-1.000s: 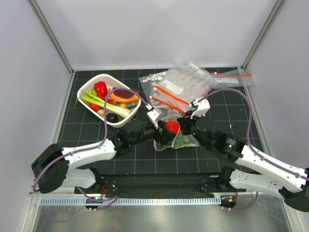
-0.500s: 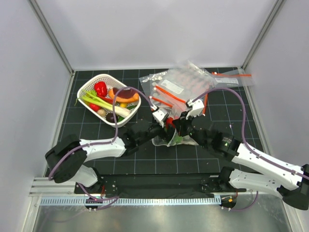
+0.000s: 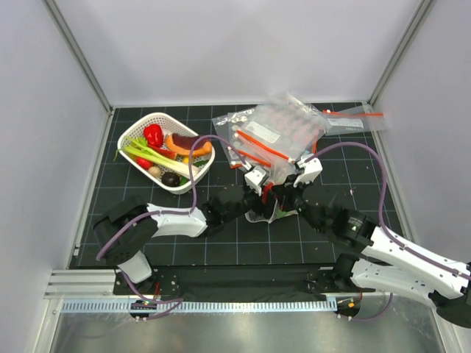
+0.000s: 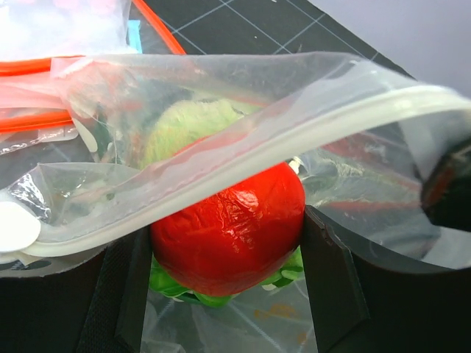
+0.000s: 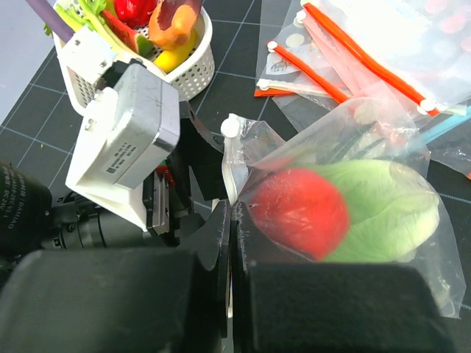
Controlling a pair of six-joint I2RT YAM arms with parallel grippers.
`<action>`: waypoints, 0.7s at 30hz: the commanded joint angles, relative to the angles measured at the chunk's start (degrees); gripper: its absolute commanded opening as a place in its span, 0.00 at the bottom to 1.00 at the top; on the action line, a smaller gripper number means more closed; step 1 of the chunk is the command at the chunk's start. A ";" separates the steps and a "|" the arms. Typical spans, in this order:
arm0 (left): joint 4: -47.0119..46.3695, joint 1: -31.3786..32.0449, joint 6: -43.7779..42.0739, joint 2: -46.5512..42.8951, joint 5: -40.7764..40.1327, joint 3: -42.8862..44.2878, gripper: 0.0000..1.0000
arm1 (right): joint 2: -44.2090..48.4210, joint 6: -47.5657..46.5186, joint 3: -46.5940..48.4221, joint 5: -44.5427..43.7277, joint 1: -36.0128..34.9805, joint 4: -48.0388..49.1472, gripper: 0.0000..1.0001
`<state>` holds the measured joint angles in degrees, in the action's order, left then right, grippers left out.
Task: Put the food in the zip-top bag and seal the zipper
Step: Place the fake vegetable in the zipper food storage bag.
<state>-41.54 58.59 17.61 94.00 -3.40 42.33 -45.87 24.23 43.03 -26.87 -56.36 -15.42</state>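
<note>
My left gripper (image 4: 224,229) is shut on the food's small red piece (image 4: 228,220), which has green leaves under it, at the mouth of the zip-top bag (image 4: 221,88). The pale zipper (image 4: 243,158) runs across just above the piece. The lettuce head (image 4: 191,121) lies deeper inside the bag. My right gripper (image 5: 230,209) is shut on the bag's edge beside a white dot, with the red piece (image 5: 302,209) and the lettuce (image 5: 383,206) showing through the plastic. From above, both grippers (image 3: 259,193) (image 3: 285,193) meet at the bag (image 3: 274,213) mid-table.
A white basket (image 3: 140,132) at the back left holds a red pepper (image 3: 153,134), green onions (image 3: 151,154) and other toy produce. A pile of plain clear bags with red-orange strips (image 3: 276,132) lies just behind the grippers. One more such bag (image 3: 353,118) lies at the back right.
My left arm has reached to the right, carrying the red piece further into the bag's mouth. The right gripper stays shut on the bag edge and has barely moved.
</note>
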 commanded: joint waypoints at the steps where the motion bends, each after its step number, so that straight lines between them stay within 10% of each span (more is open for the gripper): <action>1: 0.23 1.00 -0.90 -1.18 -3.28 1.18 0.58 | 3.06 1.35 0.22 -1.69 -0.42 7.60 0.01; 9: 15.33 1.97 -0.47 -9.79 -5.12 4.43 0.97 | 2.62 2.22 0.74 -2.74 -0.42 6.81 0.01; 21: 32.31 4.96 1.99 -17.79 -9.34 9.26 1.00 | 4.47 3.19 0.57 -8.63 -0.42 4.96 0.01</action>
<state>-13.78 63.11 19.16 78.43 -10.90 49.43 -42.70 26.24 42.30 -32.82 -56.51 -13.78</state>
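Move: The left hand holds the tomato already inside the bag it is meant for; the bag's middle lies about 2 cm ahead, 3 cm right and 5 cm below this hand. The lettuce in the bag is roughly 5 cm ahead, 6 cm right and 3 cm below. The right hand keeps the bag's rim pinched, with the tomato some 10 cm beneath it, about 3 cm ahead and 1 cm right. The left hand lets go of the tomato inside the bag mouth, its fingers spreading from their grip on it to fully wide as it draws off, mainly up by about 6 cm and also back and left some 3 cm, barely turning. The right hand stays shut on the rim of the bag and eases some 2 cm up and 2 cm to the right, swinging slightly clockwise, away from the bare left fingers. ##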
